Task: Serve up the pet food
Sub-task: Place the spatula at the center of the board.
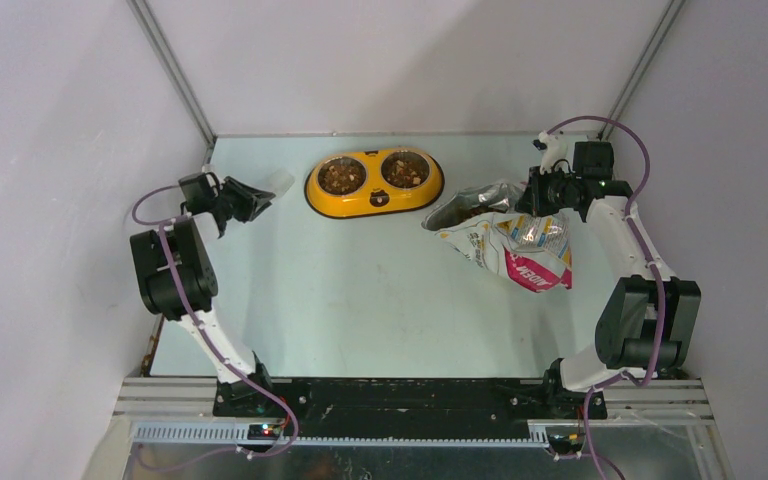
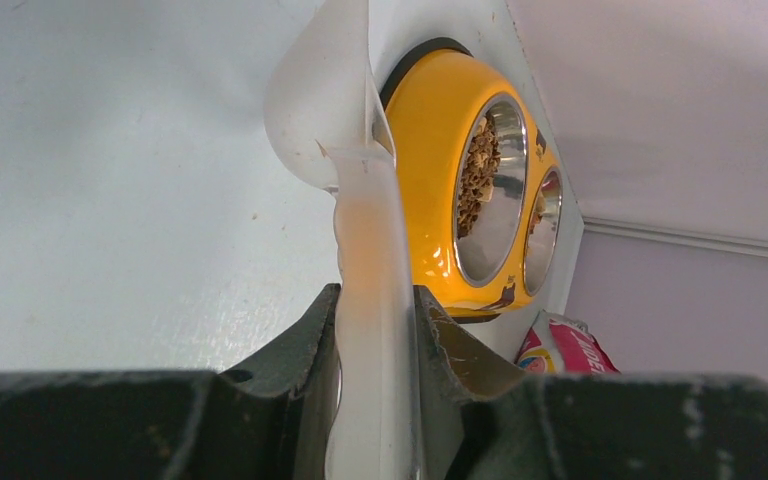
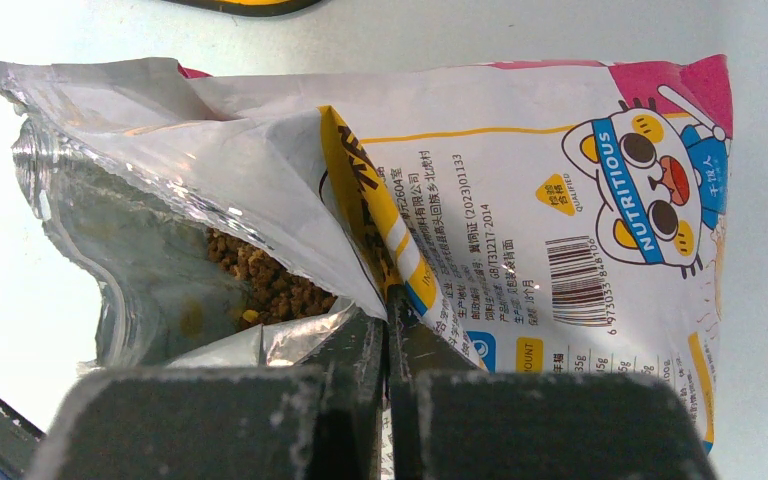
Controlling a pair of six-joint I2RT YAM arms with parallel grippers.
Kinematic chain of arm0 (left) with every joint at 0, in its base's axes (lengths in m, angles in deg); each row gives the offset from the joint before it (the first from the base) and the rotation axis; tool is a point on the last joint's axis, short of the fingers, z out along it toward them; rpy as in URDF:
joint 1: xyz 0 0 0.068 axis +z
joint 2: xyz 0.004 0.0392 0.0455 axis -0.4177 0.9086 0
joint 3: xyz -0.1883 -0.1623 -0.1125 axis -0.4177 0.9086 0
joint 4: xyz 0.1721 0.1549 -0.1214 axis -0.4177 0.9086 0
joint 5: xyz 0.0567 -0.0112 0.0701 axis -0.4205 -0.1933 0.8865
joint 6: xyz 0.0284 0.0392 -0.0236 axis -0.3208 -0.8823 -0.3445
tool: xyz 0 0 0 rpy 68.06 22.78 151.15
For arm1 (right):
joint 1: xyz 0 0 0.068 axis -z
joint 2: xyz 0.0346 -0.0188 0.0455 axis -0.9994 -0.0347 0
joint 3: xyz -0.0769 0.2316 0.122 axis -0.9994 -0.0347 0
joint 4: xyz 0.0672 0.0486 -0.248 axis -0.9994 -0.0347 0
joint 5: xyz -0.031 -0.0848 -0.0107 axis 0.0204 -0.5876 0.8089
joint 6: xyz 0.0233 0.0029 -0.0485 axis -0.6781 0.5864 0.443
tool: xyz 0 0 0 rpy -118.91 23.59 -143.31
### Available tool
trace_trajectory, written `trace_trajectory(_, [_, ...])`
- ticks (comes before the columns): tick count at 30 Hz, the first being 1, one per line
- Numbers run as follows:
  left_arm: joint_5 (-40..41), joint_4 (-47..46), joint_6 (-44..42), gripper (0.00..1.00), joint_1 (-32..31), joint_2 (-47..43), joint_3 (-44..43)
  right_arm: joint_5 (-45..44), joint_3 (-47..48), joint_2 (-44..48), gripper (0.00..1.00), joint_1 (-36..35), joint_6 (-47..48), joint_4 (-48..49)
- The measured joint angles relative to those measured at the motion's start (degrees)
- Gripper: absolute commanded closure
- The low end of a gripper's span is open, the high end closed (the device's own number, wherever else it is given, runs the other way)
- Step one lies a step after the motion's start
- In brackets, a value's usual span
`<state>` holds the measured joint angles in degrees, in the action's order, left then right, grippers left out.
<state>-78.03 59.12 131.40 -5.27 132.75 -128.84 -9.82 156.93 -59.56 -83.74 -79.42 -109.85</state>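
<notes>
Brown pet food [image 1: 341, 177] fills both steel cups of the yellow double bowl [image 1: 374, 203] at the table's back middle. More pet food [image 3: 260, 280] shows inside the open foil bag [image 3: 520, 200], which lies on its side right of the bowl. My right gripper [image 3: 387, 312] is shut on the bag's rim fold at its mouth, and in the top view the right gripper [image 1: 535, 195] sits at the bag [image 1: 515, 250]. My left gripper [image 2: 375, 300] is shut on the handle of a clear plastic scoop [image 2: 330, 100], held left of the bowl [image 2: 440, 150]; the top view shows the left gripper [image 1: 250, 197] with the scoop [image 1: 275, 182].
White enclosure walls stand close behind and on both sides of the pale table [image 1: 360, 300]. A black and metal rail [image 1: 400, 400] with the arm bases runs along the near edge. The bag's pink base [image 2: 570, 350] shows beyond the bowl in the left wrist view.
</notes>
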Motion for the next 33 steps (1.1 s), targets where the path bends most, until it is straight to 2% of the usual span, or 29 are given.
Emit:
trace_trajectory(6, [0.2, 0.2, -0.2, 0.67, 0.0, 0.0, 0.0, 0.0, 0.0, 0.0, 1.0, 0.0, 0.0, 0.0])
trace_trajectory(18, [1.5, 2.3, -0.7, 0.44, 0.1, 0.0, 0.0, 0.0, 0.0, 0.0, 1.0, 0.0, 0.0, 0.0])
trace_trajectory(29, [1.8, 3.9, -2.3, 0.16, 0.2, 0.0, 0.0, 0.0, 0.0, 0.0, 1.0, 0.0, 0.0, 0.0])
trace_trajectory(30, [1.9, 4.3, -2.6, 0.1, 0.2, 0.0, 0.0, 0.0, 0.0, 0.0, 1.0, 0.0, 0.0, 0.0])
trace_trajectory(33, [2.1, 5.3, -3.4, 0.02, 0.3, -0.3, 0.2, 0.0, 0.0, 0.0, 1.0, 0.0, -0.1, 0.0])
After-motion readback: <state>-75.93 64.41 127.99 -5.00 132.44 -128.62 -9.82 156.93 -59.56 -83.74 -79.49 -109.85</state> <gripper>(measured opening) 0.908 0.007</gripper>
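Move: The left hand still grips the spatula by its handle, scoop pointing ahead. The patch of board for it lies some 6 cm ahead, 4 cm to this hand's right and 6 cm below. The yellow bowl's middle is about 31 cm to the right of the hand, 9 cm farther out and slightly below. From the right hand, closed on the food bag, that patch is roughly 67 cm to the left, 14 cm ahead and 14 cm down. Open the left gripper from its grip on the spatula handle to nearly full width, letting go beside the yellow bowl. As the fingers spread, ease the hand about 1.5 cm down and a little over 1 cm back towards the base, with the wrist almost unturned. ##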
